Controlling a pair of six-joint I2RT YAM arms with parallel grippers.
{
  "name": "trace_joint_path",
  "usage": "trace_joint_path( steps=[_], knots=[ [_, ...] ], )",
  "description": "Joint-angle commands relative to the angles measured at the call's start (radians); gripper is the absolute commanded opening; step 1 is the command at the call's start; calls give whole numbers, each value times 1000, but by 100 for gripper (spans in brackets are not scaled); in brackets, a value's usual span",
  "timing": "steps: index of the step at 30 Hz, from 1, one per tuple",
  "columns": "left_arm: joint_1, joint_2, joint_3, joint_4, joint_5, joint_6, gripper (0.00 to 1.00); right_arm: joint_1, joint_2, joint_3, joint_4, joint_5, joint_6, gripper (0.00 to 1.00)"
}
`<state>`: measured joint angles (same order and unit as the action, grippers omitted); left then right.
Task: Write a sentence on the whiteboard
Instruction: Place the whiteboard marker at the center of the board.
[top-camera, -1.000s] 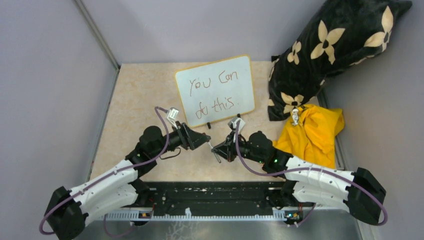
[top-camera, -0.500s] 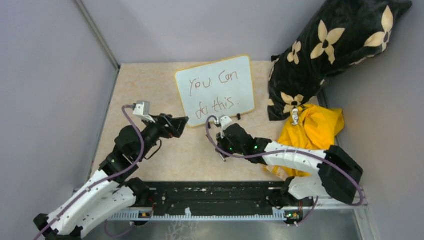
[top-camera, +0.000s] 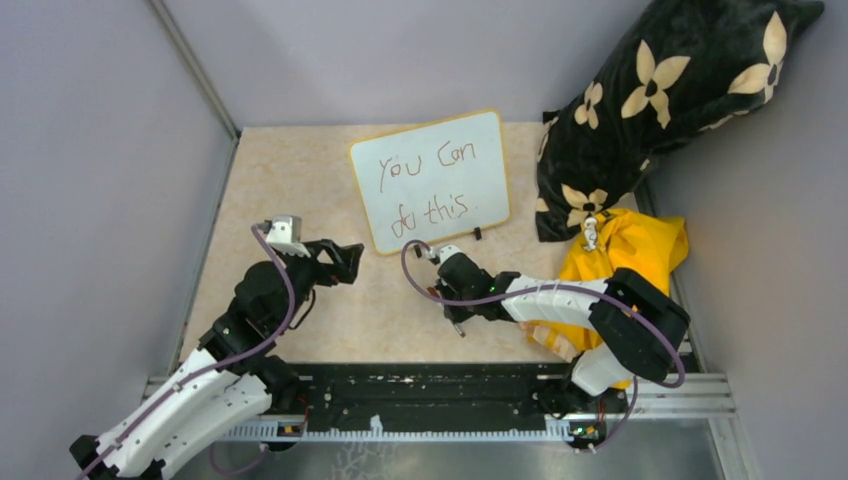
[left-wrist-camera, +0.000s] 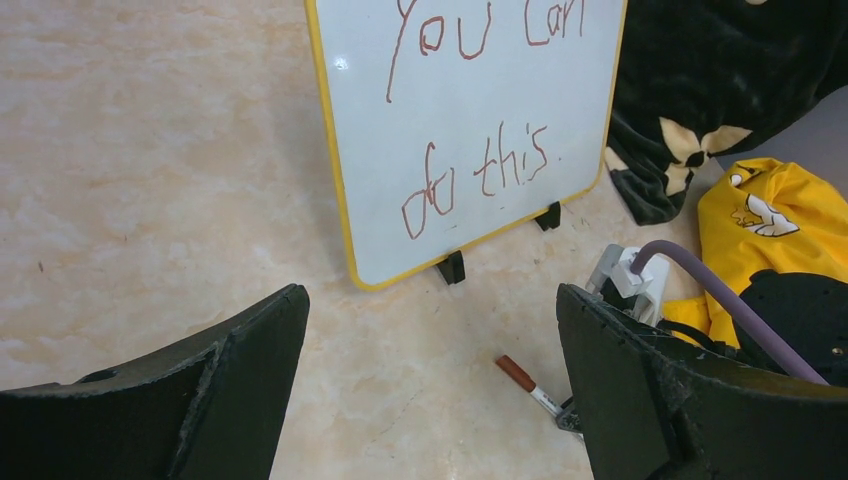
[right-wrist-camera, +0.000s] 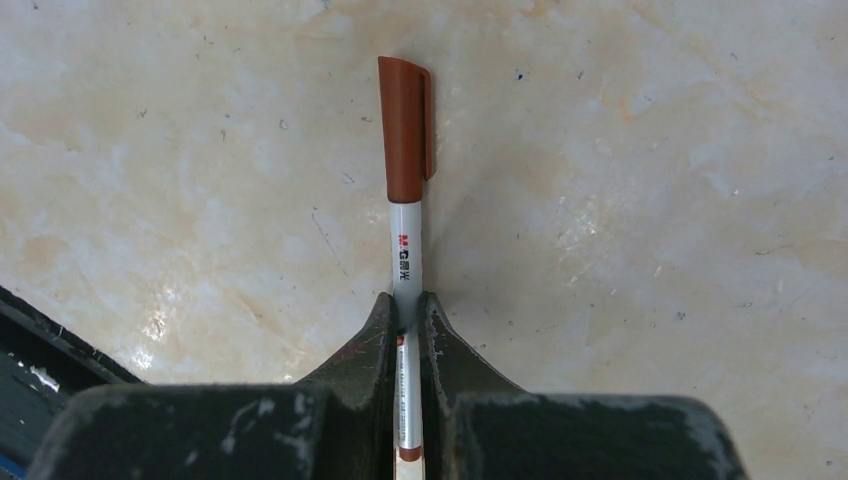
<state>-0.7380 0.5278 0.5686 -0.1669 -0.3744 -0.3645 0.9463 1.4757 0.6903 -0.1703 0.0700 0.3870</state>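
Note:
The whiteboard (top-camera: 432, 180) with its yellow-orange frame stands tilted on two black feet at the back middle; it also shows in the left wrist view (left-wrist-camera: 470, 120). The sentence (top-camera: 430, 185) "You can do this" is on it in reddish-brown, in two lines. My right gripper (top-camera: 457, 318) is shut on a capped white marker with a brown cap (right-wrist-camera: 405, 200), low over the tabletop in front of the board. The marker also shows in the left wrist view (left-wrist-camera: 530, 388). My left gripper (top-camera: 345, 262) is open and empty, left of the board's lower corner.
A black cushion with cream flowers (top-camera: 660, 100) leans at the back right. A yellow cloth (top-camera: 625, 265) lies in front of it, by the right arm. Grey walls close the left and back sides. The black base rail (top-camera: 430, 400) runs along the near edge.
My left gripper has drawn back left from the marker and opened wider. My right gripper has lowered, keeping hold of the marker.

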Motion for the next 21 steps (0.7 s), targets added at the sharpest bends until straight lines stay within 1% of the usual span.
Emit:
trace_joint_path(
  steps=[1, 7, 12, 15, 19, 21],
  knots=[
    [0, -17, 0, -11, -12, 17, 99, -9, 7, 22, 18, 25, 21, 0],
    [0, -28, -1, -16, -19, 16, 99, -18, 20, 9, 15, 47, 40, 0],
    [0, -28, -1, -23, -25, 4, 99, -20, 22, -5, 22, 55, 54, 11],
    [0, -23, -2, -26, -34, -6, 99, -21, 19, -11, 24, 60, 58, 16],
    [0, -15, 6, -39, -44, -10, 99, -22, 14, -19, 31, 52, 60, 30],
    [0, -16, 8, -40, -48, -14, 99, -23, 4, -23, 31, 54, 63, 34]
  ],
)
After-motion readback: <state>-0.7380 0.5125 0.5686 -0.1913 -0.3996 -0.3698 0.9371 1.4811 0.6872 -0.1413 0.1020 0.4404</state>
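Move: The right hand's shut fingers still hold the marker low at the table. The marker's middle is about 1 cm ahead, 1 cm left and 1 cm below the hand point. The whiteboard's centre is some 31 cm ahead and 4 cm left; its left black clip is about 15 cm ahead, 7 cm left, its right one 19 cm ahead, 7 cm right. From the left hand the marker lies roughly 5 cm back, 19 cm right, 22 cm below. The right fingers open about a quarter, letting go of the marker, as the hand eases forward about 1 cm. ##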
